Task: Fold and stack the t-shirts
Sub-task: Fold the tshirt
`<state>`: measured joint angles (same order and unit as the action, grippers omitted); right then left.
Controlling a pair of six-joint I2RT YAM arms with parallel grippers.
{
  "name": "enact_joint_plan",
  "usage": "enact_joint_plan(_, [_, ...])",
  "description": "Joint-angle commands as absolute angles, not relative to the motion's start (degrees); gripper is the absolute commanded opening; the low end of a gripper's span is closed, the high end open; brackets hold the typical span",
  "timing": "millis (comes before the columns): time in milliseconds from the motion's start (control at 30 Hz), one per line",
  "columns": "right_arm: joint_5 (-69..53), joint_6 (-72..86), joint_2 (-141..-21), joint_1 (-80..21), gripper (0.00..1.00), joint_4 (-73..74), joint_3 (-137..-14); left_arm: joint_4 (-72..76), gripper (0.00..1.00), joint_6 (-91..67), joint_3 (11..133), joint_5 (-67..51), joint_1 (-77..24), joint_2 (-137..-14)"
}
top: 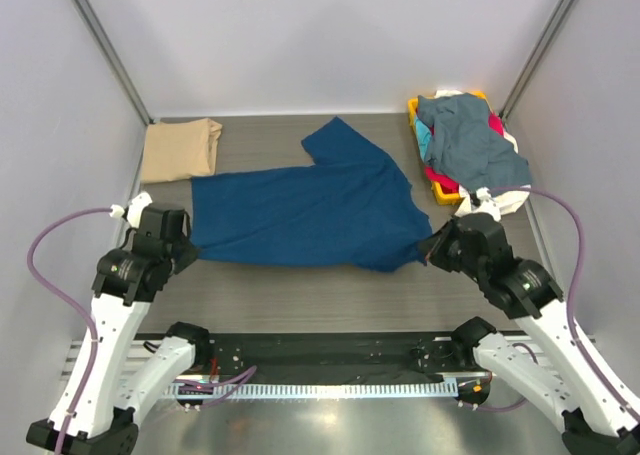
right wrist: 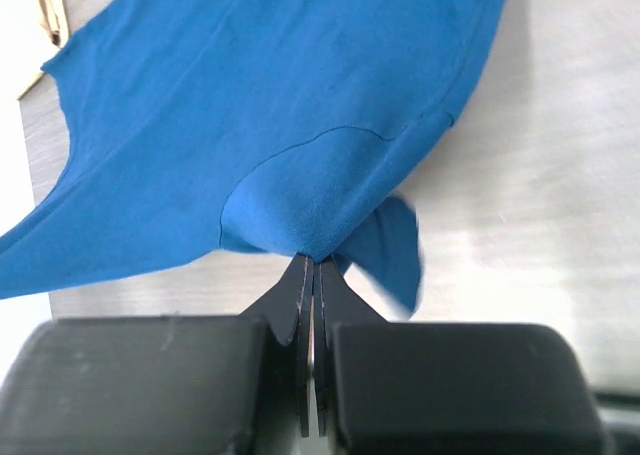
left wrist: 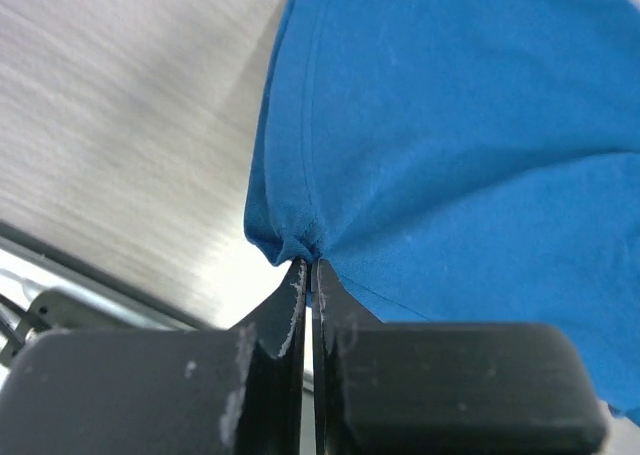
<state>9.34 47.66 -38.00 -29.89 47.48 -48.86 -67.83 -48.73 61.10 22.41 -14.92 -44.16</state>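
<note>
A blue t-shirt [top: 300, 210] lies spread across the middle of the table, one sleeve pointing toward the back. My left gripper [top: 192, 253] is shut on its near left corner, and the left wrist view shows the hem [left wrist: 290, 240] bunched at the fingertips of that gripper [left wrist: 310, 267]. At the near right corner my right gripper [top: 427, 249] is shut on the cloth, and in the right wrist view the fabric [right wrist: 300, 145] rises in a fold from the tips of the gripper [right wrist: 313, 262]. A folded tan t-shirt [top: 180, 150] rests at the back left.
A yellow basket [top: 412, 108] at the back right holds a heap of t-shirts, with a slate-blue one [top: 470, 140] on top and red, teal and white cloth showing beneath. White walls close in the table on three sides.
</note>
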Motion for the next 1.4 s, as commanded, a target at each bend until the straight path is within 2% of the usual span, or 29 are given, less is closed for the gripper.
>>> enact_joint_plan(0, [10.7, 51.1, -34.0, -30.1, 0.01, 55.7, -50.1, -71.6, 0.00, -47.3, 60.0, 19.9, -14.7, -42.5])
enact_joint_plan(167, [11.5, 51.5, -35.1, -30.1, 0.01, 52.8, -48.5, -70.1, 0.00, -46.0, 59.9, 17.7, -14.6, -44.6])
enact_joint_plan(300, [15.7, 48.4, -43.1, -30.1, 0.01, 48.4, -51.5, -66.7, 0.00, -43.9, 60.5, 17.4, -14.6, -51.3])
enact_joint_plan(433, [19.3, 43.9, -56.6, -29.1, 0.01, 45.7, -57.9, -63.2, 0.00, -41.9, 63.5, 18.0, -12.9, -60.2])
enact_joint_plan(700, [11.3, 37.9, -73.0, -16.4, 0.01, 34.6, -61.1, -58.0, 0.00, -39.1, 67.8, 14.6, -2.4, -78.7])
enact_joint_plan(733, [11.0, 37.4, -74.6, -16.0, 0.01, 34.0, -61.3, -57.6, 0.01, -39.4, 67.9, 14.4, -2.1, -80.2])
enact_joint_plan(767, [10.2, 37.3, -76.6, -15.6, 0.02, 32.4, -61.4, -56.9, 0.08, -39.7, 68.0, 15.5, -1.8, -82.2])
enact_joint_plan(800, [9.8, 37.2, -79.9, -15.2, 0.03, 31.8, -62.2, -55.5, 0.10, -39.8, 68.4, 15.6, -1.3, -85.5])
enact_joint_plan(833, [10.2, 37.2, -82.1, -15.0, 0.09, 31.2, -62.7, -54.9, 0.13, -40.2, 68.6, 16.0, -0.9, -87.9])
enact_joint_plan(933, [10.6, 36.9, -88.3, -13.7, 0.46, 29.4, -65.2, -54.4, 0.26, -40.5, 71.7, 14.1, 1.6, -96.1])
enact_joint_plan(967, [10.7, 36.7, -89.4, -13.3, 0.57, 29.1, -65.8, -54.6, 0.37, -40.8, 72.5, 13.0, 2.0, -97.3])
enact_joint_plan(1000, [10.6, 36.4, -90.3, -13.0, 0.69, 29.1, -67.1, -54.2, 0.44, -41.0, 73.2, 11.7, 1.9, -98.1])
enact_joint_plan(1033, [10.9, 36.0, -90.9, -12.9, 0.74, 29.0, -67.8, -53.9, 0.52, -41.5, 73.1, 11.7, 2.0, -97.8])
enact_joint_plan(1067, [11.0, 35.6, -90.7, -12.9, 0.79, 29.1, -68.2, -53.5, 0.67, -42.3, 72.9, 11.8, 2.0, -96.9])
enact_joint_plan(1167, [11.5, 35.4, -87.1, -12.9, 0.81, 28.7, -66.7, -52.2, 0.87, -42.7, 70.0, 14.1, 2.0, -91.6])
enact_joint_plan(1367, [4.7, 36.5, -84.6, -13.1, 0.81, 20.9, -59.1, -43.2, 0.85, -48.0, 58.0, 12.1, 1.9, -80.5])
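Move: Both hands hold the t-shirt's near edge up off the table by its corners. My left hand's landing spot on the shirt lies about 12 cm ahead, 3 cm to its left and 18 cm below; the beige folded cloth is some 30 cm ahead and 10 cm left. My right hand's landing spot is about 17 cm ahead, 3 cm to its right and 17 cm below, with the yellow basket roughly 28 cm ahead and 18 cm right, and the shirt's sleeve about 34 cm ahead and 15 cm left. Still pinching the shirt's raised near edge, I ease both hands back 2 cm or so, then swing them forward and down to fold it over the shirt: my left about 13 cm forward from there, sinking some 15 cm and tipping about 35 degrees further down, my right nearly 20 cm forward and 12 cm down. Near the bottom both grippers open wide and let go, then rise about 3 cm. ##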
